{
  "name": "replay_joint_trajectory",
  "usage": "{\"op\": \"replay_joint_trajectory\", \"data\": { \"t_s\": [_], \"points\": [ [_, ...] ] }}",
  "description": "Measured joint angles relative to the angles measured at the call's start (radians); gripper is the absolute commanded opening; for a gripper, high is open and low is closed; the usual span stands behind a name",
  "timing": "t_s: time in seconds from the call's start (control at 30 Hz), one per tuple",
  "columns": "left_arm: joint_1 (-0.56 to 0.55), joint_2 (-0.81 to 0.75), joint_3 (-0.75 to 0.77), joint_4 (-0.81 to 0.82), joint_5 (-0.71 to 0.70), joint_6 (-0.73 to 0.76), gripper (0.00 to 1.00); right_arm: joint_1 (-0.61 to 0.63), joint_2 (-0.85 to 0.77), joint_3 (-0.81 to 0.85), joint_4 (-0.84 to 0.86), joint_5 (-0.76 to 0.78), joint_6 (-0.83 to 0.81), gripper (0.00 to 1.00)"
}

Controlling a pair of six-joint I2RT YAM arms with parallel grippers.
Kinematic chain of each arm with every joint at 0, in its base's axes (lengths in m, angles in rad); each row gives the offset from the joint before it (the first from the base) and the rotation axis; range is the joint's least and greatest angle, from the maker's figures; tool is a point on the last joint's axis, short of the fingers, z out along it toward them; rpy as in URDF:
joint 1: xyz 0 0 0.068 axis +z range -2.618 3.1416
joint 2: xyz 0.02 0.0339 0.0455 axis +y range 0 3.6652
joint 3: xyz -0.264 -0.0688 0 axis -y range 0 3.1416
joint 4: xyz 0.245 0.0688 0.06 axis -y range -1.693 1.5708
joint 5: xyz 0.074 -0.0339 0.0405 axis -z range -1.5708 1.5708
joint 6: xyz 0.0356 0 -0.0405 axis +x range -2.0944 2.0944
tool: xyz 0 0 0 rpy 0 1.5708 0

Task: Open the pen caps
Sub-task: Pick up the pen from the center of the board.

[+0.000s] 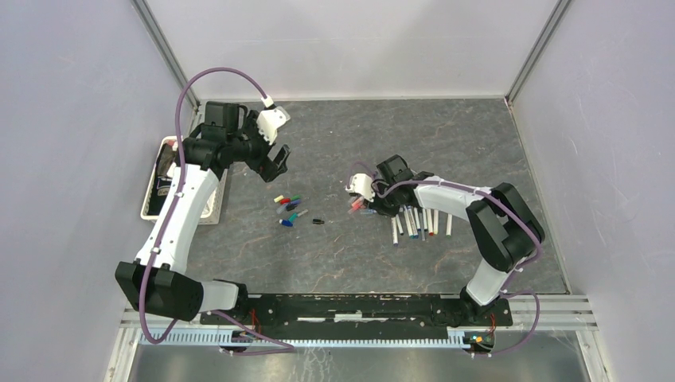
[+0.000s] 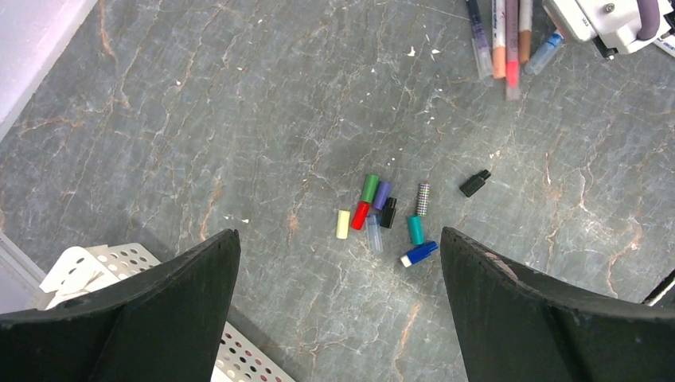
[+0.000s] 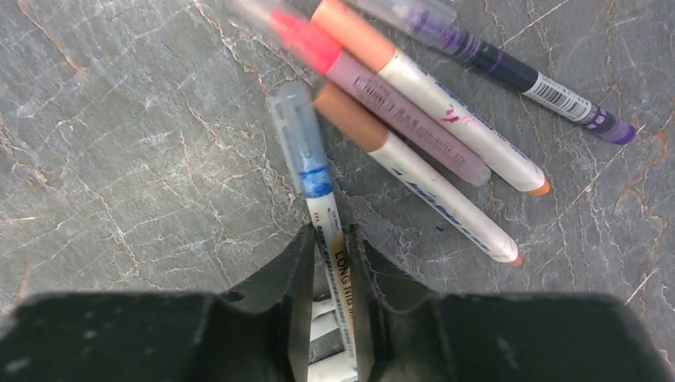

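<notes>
Several loose pen caps lie in a cluster mid-table, yellow, red, green, purple, teal and blue, with one black cap apart to the right. My left gripper hangs open and empty above them, also shown from above. My right gripper is closing on a white pen with a blue band and a clear cap on its end. From above, that gripper sits low at the left end of the pens.
Pink, orange, brown-tipped and purple pens lie just ahead of the right gripper. A row of uncapped pens lies to its right. A white perforated tray stands at the left edge, under the left arm.
</notes>
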Motion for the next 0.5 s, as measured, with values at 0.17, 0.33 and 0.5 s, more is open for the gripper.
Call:
{"op": "replay_joint_trajectory", "data": {
  "t_s": [0.17, 0.33, 0.5],
  "points": [
    [0.0, 0.0, 0.0, -0.013, 0.0, 0.0, 1.0, 0.003, -0.006, -0.009, 0.017, 0.009, -0.006, 0.08],
    [0.0, 0.0, 0.0, -0.017, 0.001, 0.0, 1.0, 0.008, -0.013, -0.009, 0.027, 0.023, -0.015, 0.03],
    [0.0, 0.0, 0.0, -0.033, 0.005, 0.0, 1.0, 0.015, -0.063, -0.009, 0.035, 0.028, -0.024, 0.02]
  ]
}}
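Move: The blue marker already lies between the right hand's fingers, its middle about 1 cm to the left and 1 cm below. The brown marker lies some 3 cm ahead and 4 cm left, the pink one 3 cm ahead and 7 cm left; the nearest pen of the uncapped row is about 6 cm back and 3 cm right. From the left hand the blue marker lies roughly 30 cm right, 4 cm back and 25 cm below. Staying low at first, the right hand closes its part-open fingers on the blue marker's barrel and pinches it, then rises straight off the board, gathering speed, by a bit over 2 cm. It eases about 1 cm forward as it goes, and the fingers tip slightly outward, some 5 degrees. ##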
